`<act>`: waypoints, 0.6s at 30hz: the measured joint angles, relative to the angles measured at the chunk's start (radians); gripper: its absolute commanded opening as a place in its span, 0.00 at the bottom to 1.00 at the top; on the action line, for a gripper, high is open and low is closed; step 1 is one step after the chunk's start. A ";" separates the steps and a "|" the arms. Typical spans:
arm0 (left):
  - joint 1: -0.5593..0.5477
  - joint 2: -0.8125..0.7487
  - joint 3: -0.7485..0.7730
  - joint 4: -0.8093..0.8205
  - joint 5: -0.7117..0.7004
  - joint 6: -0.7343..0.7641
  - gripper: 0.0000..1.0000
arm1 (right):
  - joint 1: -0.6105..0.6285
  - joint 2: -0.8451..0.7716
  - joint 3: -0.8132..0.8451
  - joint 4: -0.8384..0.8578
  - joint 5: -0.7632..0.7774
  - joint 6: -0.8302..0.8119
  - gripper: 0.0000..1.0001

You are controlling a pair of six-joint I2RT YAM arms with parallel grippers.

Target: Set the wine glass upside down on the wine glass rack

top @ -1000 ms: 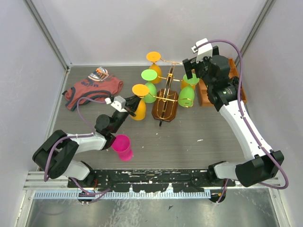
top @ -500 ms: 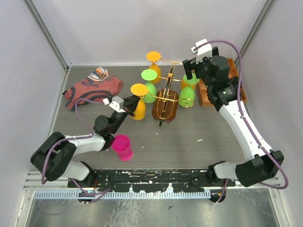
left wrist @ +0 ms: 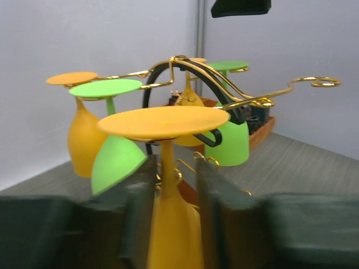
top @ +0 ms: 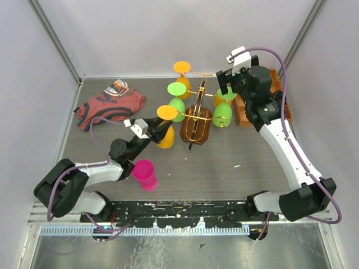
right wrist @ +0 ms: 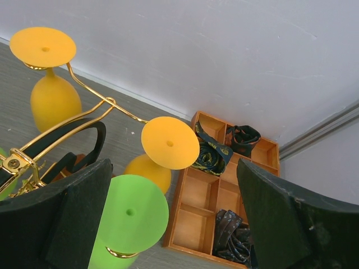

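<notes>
An orange wine glass [top: 166, 136] hangs upside down, foot up, just left of the wine glass rack [top: 195, 130], a gold wire stand on a dark brown base. My left gripper [top: 152, 129] is at its stem. In the left wrist view the orange stem [left wrist: 167, 168] rises between the fingers of my left gripper [left wrist: 175, 168], which is open with a gap on the right side. Whether the foot [left wrist: 162, 121] rests on a rack arm I cannot tell. My right gripper [top: 225, 84] hangs open above the rack's right side, over a green glass [right wrist: 130, 216] and an orange one [right wrist: 168, 143].
Several more orange and green glasses hang upside down on the rack. A pink cup [top: 146, 174] stands near the left arm. A red-brown shirt [top: 109, 105] lies at the back left. An orange-brown compartment tray [right wrist: 224, 199] holding rolled ties sits right of the rack.
My left gripper has carried the orange glass slightly toward the front, and its jaws have parted from the stem. The right arm has not moved.
</notes>
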State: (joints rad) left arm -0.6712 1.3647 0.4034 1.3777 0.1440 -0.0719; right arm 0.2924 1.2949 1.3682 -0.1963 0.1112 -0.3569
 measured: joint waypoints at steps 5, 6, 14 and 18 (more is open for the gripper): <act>0.000 0.011 0.000 -0.005 0.013 -0.011 0.60 | 0.000 0.000 0.000 0.000 0.000 0.000 0.99; 0.000 0.011 0.000 -0.009 0.006 -0.015 0.61 | 0.000 0.000 0.000 0.000 0.000 0.000 0.98; 0.000 -0.115 0.000 -0.172 -0.051 -0.006 0.65 | 0.000 0.001 0.000 0.000 0.005 0.000 0.99; 0.000 -0.316 0.000 -0.352 -0.063 0.026 0.67 | 0.000 0.002 0.000 -0.001 0.008 -0.001 0.99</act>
State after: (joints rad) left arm -0.6712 1.0489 0.4030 1.0256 0.0811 -0.0463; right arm 0.2924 1.2968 1.3685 -0.1970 0.1188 -0.3576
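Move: The orange wine glass already hangs upside down on the rack's front arm, its middle about 1 cm ahead of the left hand's parting fingertips, 1 cm to the right and level. The green wine glass hangs some 11 cm ahead and 6 cm right; the rack's middle is about 10 cm ahead, 14 cm right and 8 cm lower. The pink wine glass stands roughly 12 cm back, 8 cm left, 18 cm below. From the right hand the orange glass lies about 14 cm back, 31 cm left, 12 cm lower. The orange wine glass is set free on the rack as the left fingers, already parting around its stem and upper bowl, spread to about twice their gap. The left hand first dips about 1 cm almost in place, then rises nearly 4 cm while drawing off some 3 cm to the left and 2 cm back, away from the glass, with hardly any turn. ##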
